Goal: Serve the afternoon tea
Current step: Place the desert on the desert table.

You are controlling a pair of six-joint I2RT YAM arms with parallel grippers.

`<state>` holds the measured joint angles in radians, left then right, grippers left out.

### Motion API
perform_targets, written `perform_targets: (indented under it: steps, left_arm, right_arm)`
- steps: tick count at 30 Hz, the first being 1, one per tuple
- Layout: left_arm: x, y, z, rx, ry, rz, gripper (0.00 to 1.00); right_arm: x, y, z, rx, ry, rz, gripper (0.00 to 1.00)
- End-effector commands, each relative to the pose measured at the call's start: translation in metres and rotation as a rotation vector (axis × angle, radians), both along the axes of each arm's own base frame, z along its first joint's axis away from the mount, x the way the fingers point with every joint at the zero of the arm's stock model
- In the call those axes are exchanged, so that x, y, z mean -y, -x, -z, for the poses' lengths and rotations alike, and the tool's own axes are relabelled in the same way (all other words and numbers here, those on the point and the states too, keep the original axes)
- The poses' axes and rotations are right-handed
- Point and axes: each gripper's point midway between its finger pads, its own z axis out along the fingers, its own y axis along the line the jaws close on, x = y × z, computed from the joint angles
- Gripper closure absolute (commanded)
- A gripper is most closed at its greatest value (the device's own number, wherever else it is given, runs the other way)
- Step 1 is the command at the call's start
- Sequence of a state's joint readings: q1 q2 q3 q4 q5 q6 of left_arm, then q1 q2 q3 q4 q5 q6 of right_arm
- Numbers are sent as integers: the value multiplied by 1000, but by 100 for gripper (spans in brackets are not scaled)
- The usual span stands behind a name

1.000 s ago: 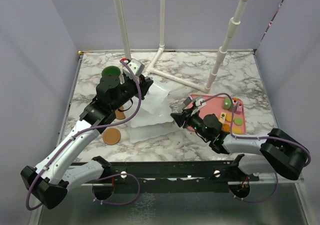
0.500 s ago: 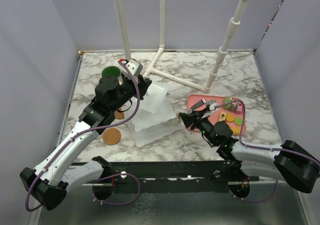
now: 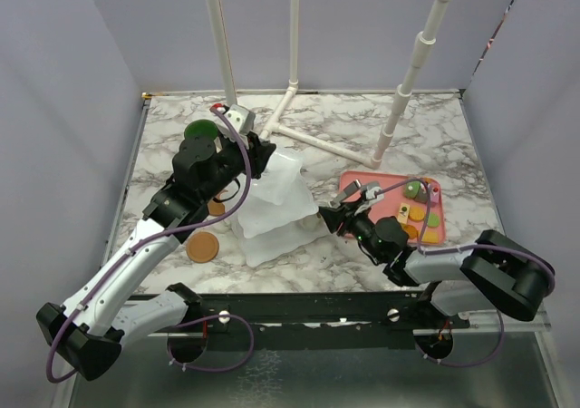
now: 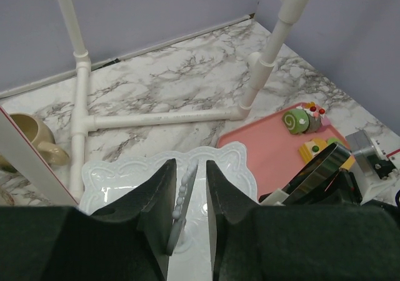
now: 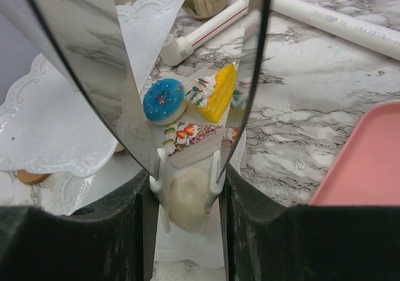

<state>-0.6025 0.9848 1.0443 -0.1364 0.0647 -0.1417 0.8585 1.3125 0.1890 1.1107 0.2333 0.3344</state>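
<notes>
The white tiered stand (image 3: 281, 204) sits left of centre on the marble. My left gripper (image 3: 261, 154) hangs over its top plate (image 4: 125, 175). In the left wrist view, the left gripper (image 4: 189, 165) stands narrowly open. The stand's beaded handle (image 4: 182, 190) leans on the left finger, clear of the right one. My right gripper (image 3: 349, 219) (image 5: 187, 181) is shut on metal tongs (image 5: 250, 75) reaching over the lower plate. That plate holds a blue donut (image 5: 164, 100), a yellow slice (image 5: 215, 93) and a sprinkled slice (image 5: 187, 134). A cream round piece (image 5: 187, 203) shows between the tong arms.
The pink tray (image 3: 381, 186) at the right carries more pastries (image 3: 419, 213), among them a green roll (image 4: 297, 120). A green-lined mug (image 3: 201, 131), a beige mug (image 4: 28, 137) and two brown coasters (image 3: 203, 245) lie left of the stand. A white pipe frame (image 3: 299, 127) stands behind.
The stand has turned a little on the table. My left jaws have eased apart a little around the handle. The right arm shifted, keeping the tongs by the lower plate.
</notes>
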Motion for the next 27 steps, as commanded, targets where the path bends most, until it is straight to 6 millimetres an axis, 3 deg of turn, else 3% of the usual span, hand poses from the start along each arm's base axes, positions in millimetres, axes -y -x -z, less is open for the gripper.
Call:
perform_targets:
  steps: [1, 7, 15, 27]
  left_arm:
    - [-2, -3, -18, 13, 42, -29, 71]
    - [-2, -3, -20, 20, 40, -28, 56]
    - [-1, -5, -20, 23, 30, -24, 47]
    - [0, -7, -25, 32, 31, -29, 41]
  right_arm:
    - [-19, -5, -31, 102, -75, -41, 77]
    - [-23, -8, -22, 92, -72, -43, 64]
    - [-20, -5, -17, 77, -45, -43, 44]
    - [-12, 0, -17, 80, -31, -38, 38]
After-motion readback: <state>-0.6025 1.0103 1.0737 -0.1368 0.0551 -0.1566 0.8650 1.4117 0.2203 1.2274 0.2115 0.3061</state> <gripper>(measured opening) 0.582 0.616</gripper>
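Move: The right gripper works serving tongs with the white bun still in their tips; its place on the bottom tier of the stand lies about 3 cm left, 2 cm ahead and 3 cm below. Beyond, some 4 cm below the hand: the strawberry slice 5 cm ahead and 5 left, the yellow cake 9 ahead and 5 left, the blue donut 7 ahead and 9 left. The stand's beaded handle is between the left fingers, level fore-and-aft and sideways, its middle roughly 2 cm below them. Ease the right gripper about 1.5 cm left and slightly forward, bringing the bun in on the bottom tier just short of the strawberry slice, then hold there and open the tongs wide to let it go, rising only some 0.5 cm. Meanwhile keep the left gripper practically in place and spread its fingers well clear of the stand's handle. ##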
